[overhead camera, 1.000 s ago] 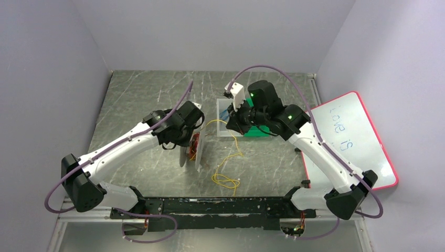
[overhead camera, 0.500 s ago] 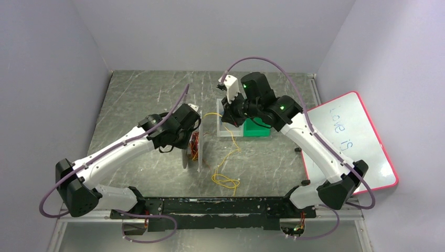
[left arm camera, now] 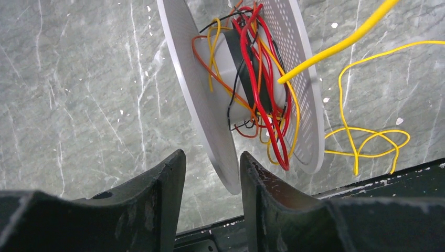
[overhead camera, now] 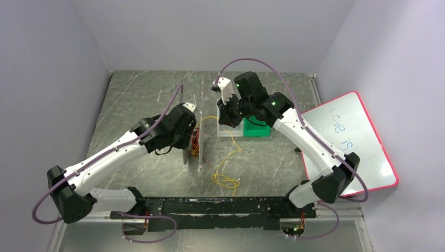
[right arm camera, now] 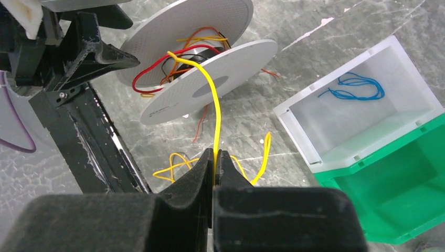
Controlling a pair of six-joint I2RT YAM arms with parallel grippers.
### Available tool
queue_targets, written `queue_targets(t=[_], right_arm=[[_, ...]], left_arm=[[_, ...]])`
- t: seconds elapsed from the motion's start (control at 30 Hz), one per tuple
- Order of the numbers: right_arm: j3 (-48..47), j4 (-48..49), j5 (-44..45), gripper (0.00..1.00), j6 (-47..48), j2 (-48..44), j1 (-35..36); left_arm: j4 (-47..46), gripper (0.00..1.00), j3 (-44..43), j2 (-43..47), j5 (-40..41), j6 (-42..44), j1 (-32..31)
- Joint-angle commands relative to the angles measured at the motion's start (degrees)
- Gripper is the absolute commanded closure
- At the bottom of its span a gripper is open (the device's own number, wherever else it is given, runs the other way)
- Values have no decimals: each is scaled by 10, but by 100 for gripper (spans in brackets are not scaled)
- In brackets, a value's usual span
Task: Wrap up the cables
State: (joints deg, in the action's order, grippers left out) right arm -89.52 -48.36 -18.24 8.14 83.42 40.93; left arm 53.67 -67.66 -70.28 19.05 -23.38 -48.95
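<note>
A white two-disc spool (overhead camera: 197,149) stands on edge on the table, with red, orange and yellow cables (left arm camera: 262,79) wound on its hub. My left gripper (left arm camera: 212,154) is open. The rim of the spool's nearer disc (left arm camera: 199,105) sits between its jaws, close to the right finger, with a gap to the left one. My right gripper (right arm camera: 215,152) is shut on the yellow cable (right arm camera: 210,100), whose free end arcs out over the spool (right arm camera: 231,58). The cable's slack lies in loose loops (overhead camera: 225,181) near the front rail.
A white bin (right arm camera: 362,115) holding a small blue wire coil (right arm camera: 357,89) adjoins a green bin (right arm camera: 399,194), just right of the right gripper. A red-framed whiteboard (overhead camera: 351,136) leans at the right wall. The black front rail (overhead camera: 220,205) borders the loops.
The left jaws have widened away from the spool disc. The right arm has swung left and towards the back, carrying the yellow cable over the spool.
</note>
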Motion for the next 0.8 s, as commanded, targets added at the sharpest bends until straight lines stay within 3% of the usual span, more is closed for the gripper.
queue_targets(t=[0.0,0.27,0.77], right_arm=[[-26,-11,-17,100,20,14,-1],[-53,-16,-9,100,25,43,-1],[-25,-4,5,100,14,13,1]], left_arm=[[-28,52,8,8,-10,10,-3],[-44,53,23,-5,-4,15,-3],[-61,81,26,-20,7,52,-3]])
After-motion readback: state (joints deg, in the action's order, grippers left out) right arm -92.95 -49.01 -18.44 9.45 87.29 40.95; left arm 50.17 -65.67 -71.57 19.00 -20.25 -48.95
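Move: The left hand, half open, straddles the near upper rim of the wire spool's left flange; the spool's middle lies some 4 cm ahead, 3 cm right and 8 cm below. From this hand the white box is about 13 cm ahead and 16 cm right, the yellow coil 8 cm back and 14 cm right, both on the table. From the right hand, holding the yellow cable near its end, the spool is about 9 cm left, level fore and aft, 18 cm below; the white box is 9 cm ahead, 4 cm right. Down about 1 cm the left hand sinks onto the rim of the spool's left flange, then closes its fingers from about half open to a quarter, pinching the rim while easing slightly forward and right. The right hand, still shut on the yellow cable, drifts about 1.5 cm forward and left, then holds there with the cable's end over the spool. ##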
